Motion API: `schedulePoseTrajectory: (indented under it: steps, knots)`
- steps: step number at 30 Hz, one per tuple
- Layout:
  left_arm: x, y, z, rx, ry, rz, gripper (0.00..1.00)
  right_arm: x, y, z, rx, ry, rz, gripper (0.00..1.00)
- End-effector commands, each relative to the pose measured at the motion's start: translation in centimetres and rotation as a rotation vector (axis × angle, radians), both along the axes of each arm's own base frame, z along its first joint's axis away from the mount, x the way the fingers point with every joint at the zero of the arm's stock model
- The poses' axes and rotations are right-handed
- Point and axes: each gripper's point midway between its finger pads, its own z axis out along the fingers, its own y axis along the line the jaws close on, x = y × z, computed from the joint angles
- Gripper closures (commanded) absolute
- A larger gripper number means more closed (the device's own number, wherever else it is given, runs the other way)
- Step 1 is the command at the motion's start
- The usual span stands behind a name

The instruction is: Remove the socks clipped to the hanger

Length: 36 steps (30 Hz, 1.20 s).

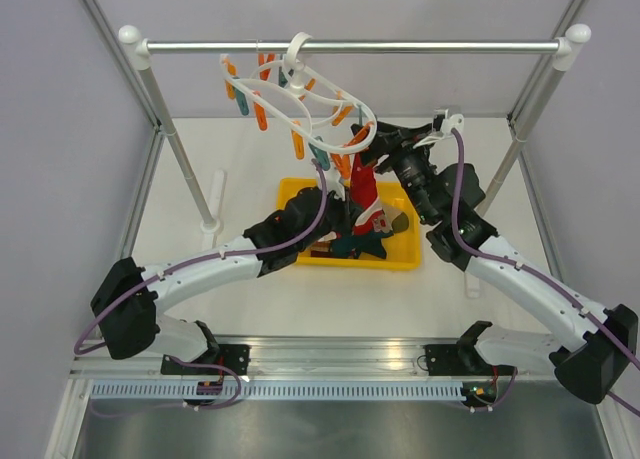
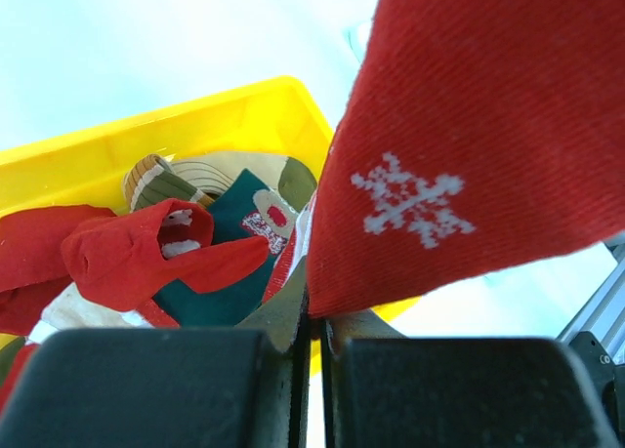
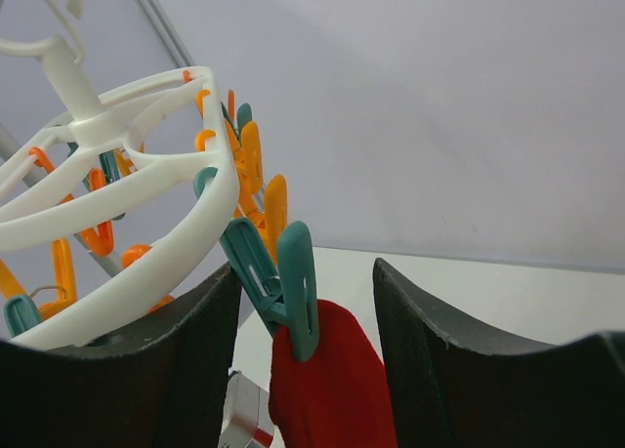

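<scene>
A red sock [image 2: 469, 155] with a white snowflake hangs from a teal peg [image 3: 293, 282] on the white ring hanger [image 1: 300, 99]. My left gripper [image 2: 314, 321] is shut on the sock's lower edge, just above the yellow bin [image 1: 295, 191]. My right gripper [image 3: 308, 272] is open, with its dark fingers [image 3: 176, 370] standing on either side of the teal peg and the sock's top [image 3: 327, 380]. In the top view the red sock [image 1: 363, 184] hangs between the two grippers. Several other socks [image 2: 146, 253] in red, teal and stripes lie in the bin.
The hanger hooks over a metal rail [image 1: 400, 47] with white end knobs, carried by two slanted posts [image 1: 180, 149]. Orange and teal pegs [image 1: 262, 109] dangle empty around the ring. Grey walls close in the back and sides.
</scene>
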Motion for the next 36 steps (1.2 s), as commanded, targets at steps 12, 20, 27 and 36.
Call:
schedulePoseTrajectory:
  steps: [12,20,27,36]
  knots:
    - [0.4,-0.9,1.0,-0.021,-0.009,0.019,0.98,0.1,-1.1,2.3,0.092,-0.076,-0.064,0.5]
    - [0.6,-0.9,1.2,-0.025,-0.014,0.026,0.98,-0.2,-0.9,2.4,0.1,-0.08,-0.048,0.82]
    - [1.1,-0.6,1.4,-0.025,-0.026,0.054,0.98,-0.5,-1.3,2.3,0.108,-0.076,-0.047,0.96]
    - [2.6,-0.8,0.9,-0.047,-0.015,0.051,0.98,-0.6,-1.5,1.8,0.1,-0.067,-0.056,0.95]
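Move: The teal clip holding the red sock sits almost at the right hand's point, just 1 cm ahead and 1 cm to its left, between the open fingers; the next orange clip is about 5 cm ahead and 4 cm left. The red sock hangs beneath the teal clip. For the left hand, already pinching the sock's lower end, the teal clip is about 17 cm up, 4 cm ahead and 4 cm right, and the yellow bin's middle some 7 cm ahead and 20 cm below. The right fingers shut on the teal clip's two handles and squeeze them together, the hand otherwise nearly in place, easing up and slightly right by about 1 cm with a roll of a few degrees. Below, the left hand keeps the sock's lower end pinched, holding almost still before easing about 1 cm forward and down over the bin. ##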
